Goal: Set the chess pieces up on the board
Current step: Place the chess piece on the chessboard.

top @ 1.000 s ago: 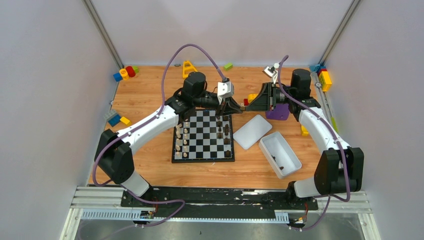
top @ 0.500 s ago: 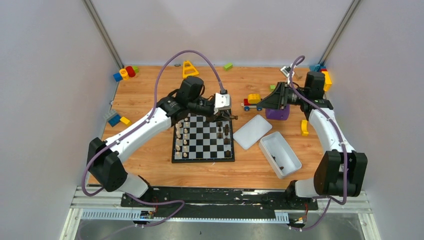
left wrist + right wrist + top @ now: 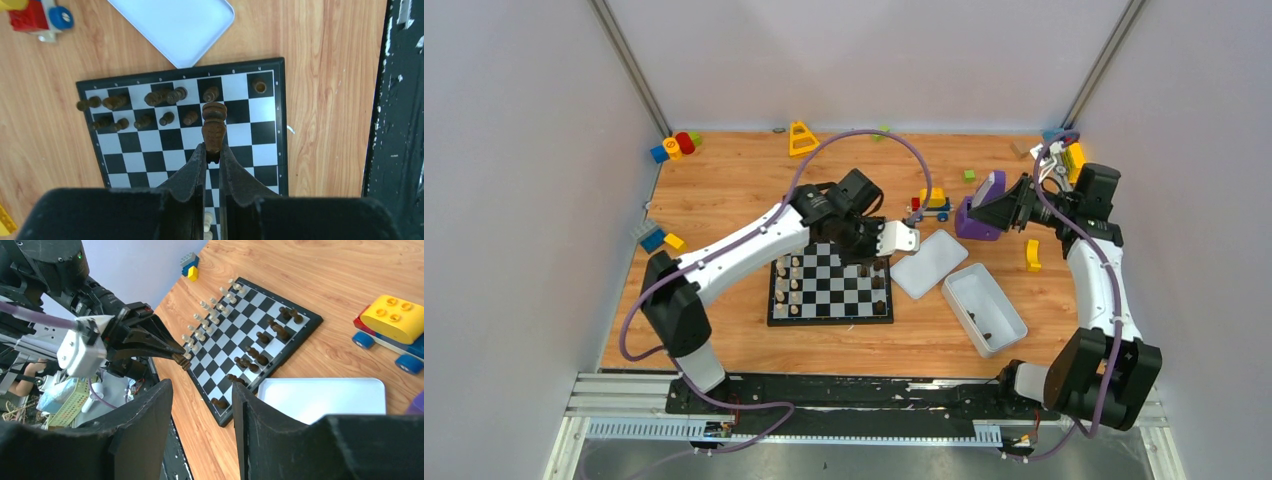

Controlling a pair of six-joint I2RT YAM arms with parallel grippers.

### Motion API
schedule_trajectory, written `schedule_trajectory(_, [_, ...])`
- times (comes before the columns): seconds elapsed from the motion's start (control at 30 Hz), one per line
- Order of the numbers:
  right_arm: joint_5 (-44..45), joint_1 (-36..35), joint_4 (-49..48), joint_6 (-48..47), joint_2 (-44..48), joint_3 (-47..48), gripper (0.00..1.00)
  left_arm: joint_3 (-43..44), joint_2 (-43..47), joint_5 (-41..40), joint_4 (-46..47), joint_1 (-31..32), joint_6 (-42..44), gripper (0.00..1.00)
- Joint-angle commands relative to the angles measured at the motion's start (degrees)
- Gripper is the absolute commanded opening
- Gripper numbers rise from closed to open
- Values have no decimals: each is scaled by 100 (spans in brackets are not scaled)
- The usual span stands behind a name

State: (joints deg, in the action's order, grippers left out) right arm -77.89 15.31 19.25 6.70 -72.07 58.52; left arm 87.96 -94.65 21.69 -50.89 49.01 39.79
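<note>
The board (image 3: 829, 322) lies mid-table, with cream chess pieces (image 3: 789, 285) in its two left columns and dark ones (image 3: 877, 265) along its right side. My left gripper (image 3: 866, 252) hovers over the board's right half, shut on a dark brown chess piece (image 3: 214, 127) that sticks out past the fingertips. The wrist view shows that gripper (image 3: 213, 152) above the board (image 3: 282, 125), with several dark pieces (image 3: 150, 107) beyond it. My right gripper (image 3: 992, 212) hangs at the far right, off the board. In its own view it (image 3: 201, 390) stands open with nothing between its fingers.
A white lid (image 3: 929, 262) lies just right of the board. Nearer, a white tray (image 3: 1014, 320) holds a few dark pieces (image 3: 984, 333). A toy car (image 3: 932, 203) and a purple block (image 3: 976, 220) sit beyond the lid, and loose coloured blocks (image 3: 674, 145) sit along the far and side edges.
My left arm has swung slightly left and nearer, carrying the dark piece over the board's right side. My right arm has pulled back to the right and its jaws have opened.
</note>
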Motion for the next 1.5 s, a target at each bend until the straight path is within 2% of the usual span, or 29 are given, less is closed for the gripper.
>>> schedule_trajectory(0.0, [-92,265,42,-449,225,-108,48,738,-619,-688,-1073,254,36,0])
schedule_trajectory(0.33, [-515,732,72,-452,245,-109,47,1959,-1935,-1127,-2061,667,-282,0])
schedule_trajectory(0.67, [-738,800,97,-441,283,-174,47,2540,-2885,-1444,-2638,917,-540,0])
schedule_trajectory(1.03, [-855,817,129,-433,273,-186,47,2907,-3308,-1570,-2893,1021,-615,0])
schedule_trajectory(1.47, [-909,833,146,-432,253,-201,47,3233,-3670,-1755,-2982,1076,-698,5])
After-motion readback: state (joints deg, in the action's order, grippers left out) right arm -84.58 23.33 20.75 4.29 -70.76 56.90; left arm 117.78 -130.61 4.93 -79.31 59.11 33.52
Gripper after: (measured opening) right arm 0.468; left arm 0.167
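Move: The dark knight is already in my left fingers, tilted out to the right. Its empty light square in the dark back row lies almost under that hand: about 17 cm below, 1 cm back, 2 cm right. The corner rook stands one square (roughly 3 cm) nearer me than the square, the bishop one square farther out. The white lid lies about 6 cm ahead and 11 cm right of the hand. From my empty right hand, the square is some 17 cm left, 7 cm back and 26 cm below. I lower the knight about 11 cm towards the gap between rook and bishop, swinging my left wrist nearly 40 degrees so the fingers, slanted to the right at first, end up pointing straight down. The hand eases some 2 cm back on the way, slowing low over the board with its grip kept. My right hand, still part open, draws another 3 cm off to the right. ##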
